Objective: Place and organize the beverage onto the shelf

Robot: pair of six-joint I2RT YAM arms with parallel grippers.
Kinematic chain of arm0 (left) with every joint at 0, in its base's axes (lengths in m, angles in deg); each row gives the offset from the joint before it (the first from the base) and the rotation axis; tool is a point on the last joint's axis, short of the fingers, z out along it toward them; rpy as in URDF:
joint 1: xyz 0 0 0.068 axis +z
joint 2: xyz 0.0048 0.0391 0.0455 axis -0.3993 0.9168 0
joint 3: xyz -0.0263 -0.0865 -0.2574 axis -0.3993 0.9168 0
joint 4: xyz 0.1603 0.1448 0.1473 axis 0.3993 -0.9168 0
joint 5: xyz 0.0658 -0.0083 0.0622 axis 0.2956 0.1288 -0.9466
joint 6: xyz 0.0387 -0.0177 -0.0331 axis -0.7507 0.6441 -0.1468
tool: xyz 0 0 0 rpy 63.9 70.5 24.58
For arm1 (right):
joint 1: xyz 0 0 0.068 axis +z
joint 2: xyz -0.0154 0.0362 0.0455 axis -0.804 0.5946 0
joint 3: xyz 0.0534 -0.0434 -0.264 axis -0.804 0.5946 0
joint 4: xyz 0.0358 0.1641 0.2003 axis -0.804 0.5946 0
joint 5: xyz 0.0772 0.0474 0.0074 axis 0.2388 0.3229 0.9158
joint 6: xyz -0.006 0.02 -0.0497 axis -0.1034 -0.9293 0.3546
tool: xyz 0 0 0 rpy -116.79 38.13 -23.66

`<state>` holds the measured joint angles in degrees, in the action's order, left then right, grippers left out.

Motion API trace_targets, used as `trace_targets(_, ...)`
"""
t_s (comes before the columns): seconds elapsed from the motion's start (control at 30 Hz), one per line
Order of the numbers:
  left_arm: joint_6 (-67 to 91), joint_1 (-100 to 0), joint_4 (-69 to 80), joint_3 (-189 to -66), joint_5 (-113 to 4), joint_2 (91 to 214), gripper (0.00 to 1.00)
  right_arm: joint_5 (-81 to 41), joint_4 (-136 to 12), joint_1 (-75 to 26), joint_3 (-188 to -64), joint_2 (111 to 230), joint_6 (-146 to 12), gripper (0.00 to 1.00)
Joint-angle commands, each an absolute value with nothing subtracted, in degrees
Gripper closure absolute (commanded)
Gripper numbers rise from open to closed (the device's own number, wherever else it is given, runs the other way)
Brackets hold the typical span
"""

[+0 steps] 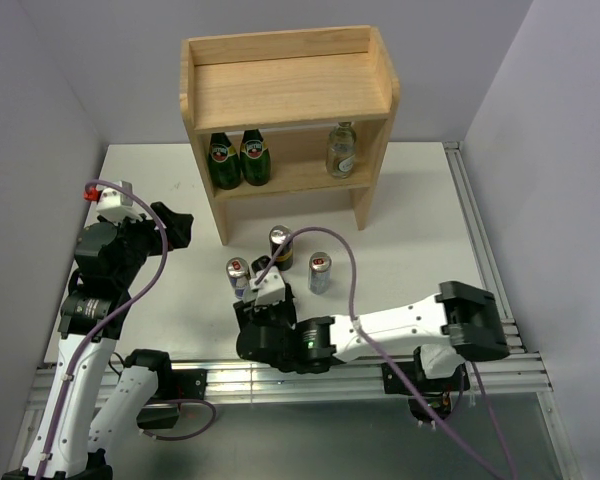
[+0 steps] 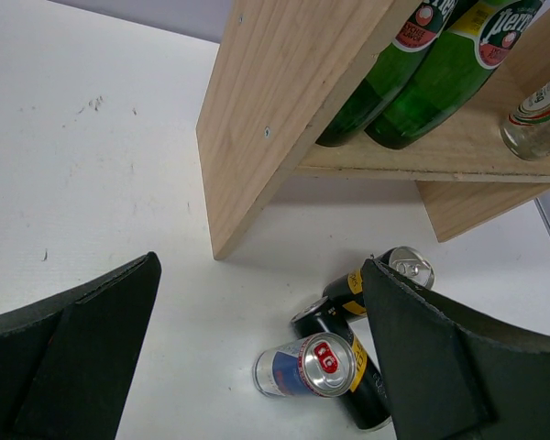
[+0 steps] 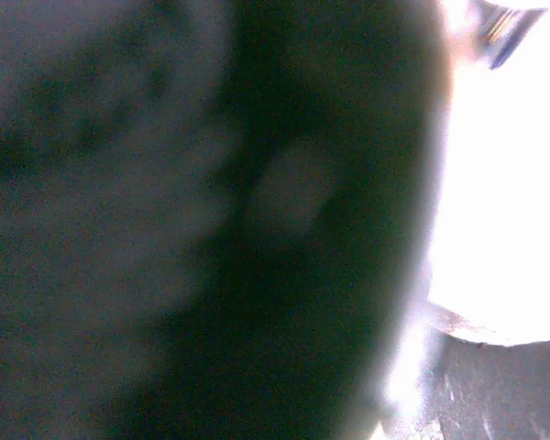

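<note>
The wooden shelf (image 1: 290, 85) stands at the back. Its lower board holds two green bottles (image 1: 238, 158) on the left and a clear bottle (image 1: 342, 150) on the right. On the table in front stand a black-and-gold can (image 1: 280, 246) and two blue-and-silver cans (image 1: 237, 272) (image 1: 320, 272). Between them my right gripper (image 1: 261, 274) is shut on a second black-and-gold can (image 2: 371, 399), which leans. A dark surface fills the right wrist view. My left gripper (image 2: 257, 266) hangs open and empty left of the shelf.
The shelf's side panel (image 2: 257, 101) stands close ahead of the left gripper. A purple cable (image 1: 345, 270) loops over the cans. A metal rail (image 1: 480, 250) runs along the table's right edge. Grey walls close in on both sides.
</note>
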<state>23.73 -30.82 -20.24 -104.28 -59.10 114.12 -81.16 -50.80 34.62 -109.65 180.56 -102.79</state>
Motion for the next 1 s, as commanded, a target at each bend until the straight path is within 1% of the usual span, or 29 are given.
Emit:
trace_targets(0.0, 22.48, -30.39, -18.20, -104.42, -58.43, 113.21, 0.01, -91.79, -50.64, 34.11, -115.26, 173.00, -97.51, 1.00)
trace_targets(0.13, 22.48, -30.39, -18.11, -104.33, -58.43, 112.95, 0.01, -91.81, -50.89, 31.13, -117.81, 170.71, -92.05, 1.00)
trace_targets(0.2, 22.48, -30.39, -18.20, -104.42, -58.34, 112.86, 0.01, -90.23, -50.02, 26.93, -119.22, 170.09, -91.16, 1.00)
trace_targets(0.37, 22.48, -30.30, -18.11, -104.42, -58.25, 113.03, 0.01, -88.99, -55.20, 20.58, -119.65, 168.24, -85.45, 1.00)
trace_targets(0.7, 22.48, -30.30, -18.20, -104.33, -58.52, 113.29, 0.01, -85.92, -61.09, 8.10, -125.20, 172.10, -76.49, 1.00)
trace_targets(0.97, 22.48, -30.21, -18.11, -104.33, -58.16, 113.38, 0.01, -82.67, -62.32, 0.63, -129.32, 176.93, -74.73, 1.00)
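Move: Forward and to the right of the right hand, which still grips the second clear bottle, is its likely spot on the middle shelf: about 28 cm ahead, 11 cm right, 12 cm up. The shelved clear bottle stands some 6 cm right of that spot, the nearer green bottle roughly 12 cm left of it. Below, the standing black can is about 16 cm ahead and 3 cm right of the hand. From the left hand, the spot is some 15 cm ahead, 26 cm right and 4 cm lower. Lifting first, the right arm raises the gripped clear bottle about 9 cm, then swings it forward and to the right high over the cans, climbing again on the way. It ends some 21 cm farther forward, 11 cm right and 14 cm up, close before the middle shelf. The hand turns about 25 degrees clockwise and its fingers tip up towards level, grip unchanged. ##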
